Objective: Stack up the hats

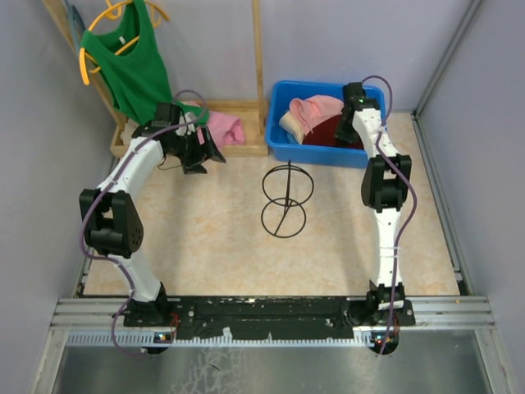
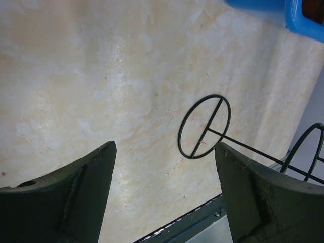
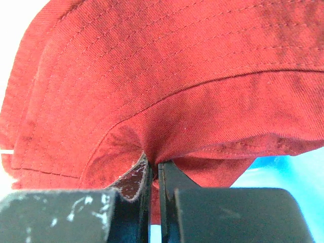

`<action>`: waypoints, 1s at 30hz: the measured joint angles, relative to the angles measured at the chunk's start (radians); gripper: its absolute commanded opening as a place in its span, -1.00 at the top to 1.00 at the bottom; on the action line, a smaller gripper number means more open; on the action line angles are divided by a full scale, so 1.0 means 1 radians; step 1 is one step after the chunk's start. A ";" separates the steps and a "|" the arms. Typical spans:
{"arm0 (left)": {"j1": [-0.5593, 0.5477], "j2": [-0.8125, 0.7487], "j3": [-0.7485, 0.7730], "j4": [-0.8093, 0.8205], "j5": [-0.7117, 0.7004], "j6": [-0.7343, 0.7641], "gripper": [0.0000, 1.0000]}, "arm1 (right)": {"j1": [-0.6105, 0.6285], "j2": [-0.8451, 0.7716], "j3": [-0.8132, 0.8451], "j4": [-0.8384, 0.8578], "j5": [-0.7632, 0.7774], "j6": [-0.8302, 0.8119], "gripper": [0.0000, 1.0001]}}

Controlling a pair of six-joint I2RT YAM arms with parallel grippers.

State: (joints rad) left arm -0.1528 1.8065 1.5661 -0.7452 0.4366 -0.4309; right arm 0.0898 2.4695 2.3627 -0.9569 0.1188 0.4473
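A blue bin (image 1: 283, 148) at the back right holds three hats: a pink hat (image 1: 318, 108), a beige hat (image 1: 290, 123) and a dark red hat (image 1: 330, 133). My right gripper (image 1: 351, 135) reaches down into the bin. In the right wrist view my right gripper (image 3: 154, 164) is shut, pinching a fold of the dark red hat (image 3: 177, 76) between its fingers. My left gripper (image 1: 212, 152) hovers at the back left of the table, away from the bin. The left wrist view shows my left gripper (image 2: 164, 177) open, with the table and part of a black wire stand in view between its fingers (image 2: 76, 197), not held.
A black wire stand (image 1: 285, 197) stands mid-table, its ring (image 2: 204, 126) also in the left wrist view. A green shirt (image 1: 127, 66) hangs on a yellow hanger at the back left. A bright pink cloth (image 1: 225, 127) lies on the wooden rack base (image 1: 246, 107). Walls close both sides.
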 measured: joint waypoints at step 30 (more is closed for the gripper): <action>-0.089 -0.158 0.046 0.048 0.111 -0.035 -0.74 | 0.034 -0.518 0.064 -0.202 -0.215 0.008 1.00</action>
State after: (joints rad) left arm -0.2420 1.6489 1.6119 -0.6971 0.5476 -0.4664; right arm 0.1238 1.9518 2.4264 -1.1587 -0.0963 0.4553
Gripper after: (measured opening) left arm 0.858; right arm 0.039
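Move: Back and to the left of the right hand, which already grips the red hat in the blue bin, stands the black wire stand, about 26 cm back and 21 cm left, its middle nearly level with the fingers. The pink hat lies some 8 cm ahead and 11 cm left of the hand, and the cream hat 3 cm ahead and 17 cm left. From the left hand the stand is roughly 11 cm back, 20 cm right and 7 cm below. Hoisting the pinched red hat out of the bin, the right hand climbs about 26 cm, steeply at first, then eases as it draws back some 10 cm and slightly left, to the stand's side; its fingers stay shut and tip upward about 20 degrees. The left hand, open and empty, rises nearly 10 cm and shifts about 5 cm right. ##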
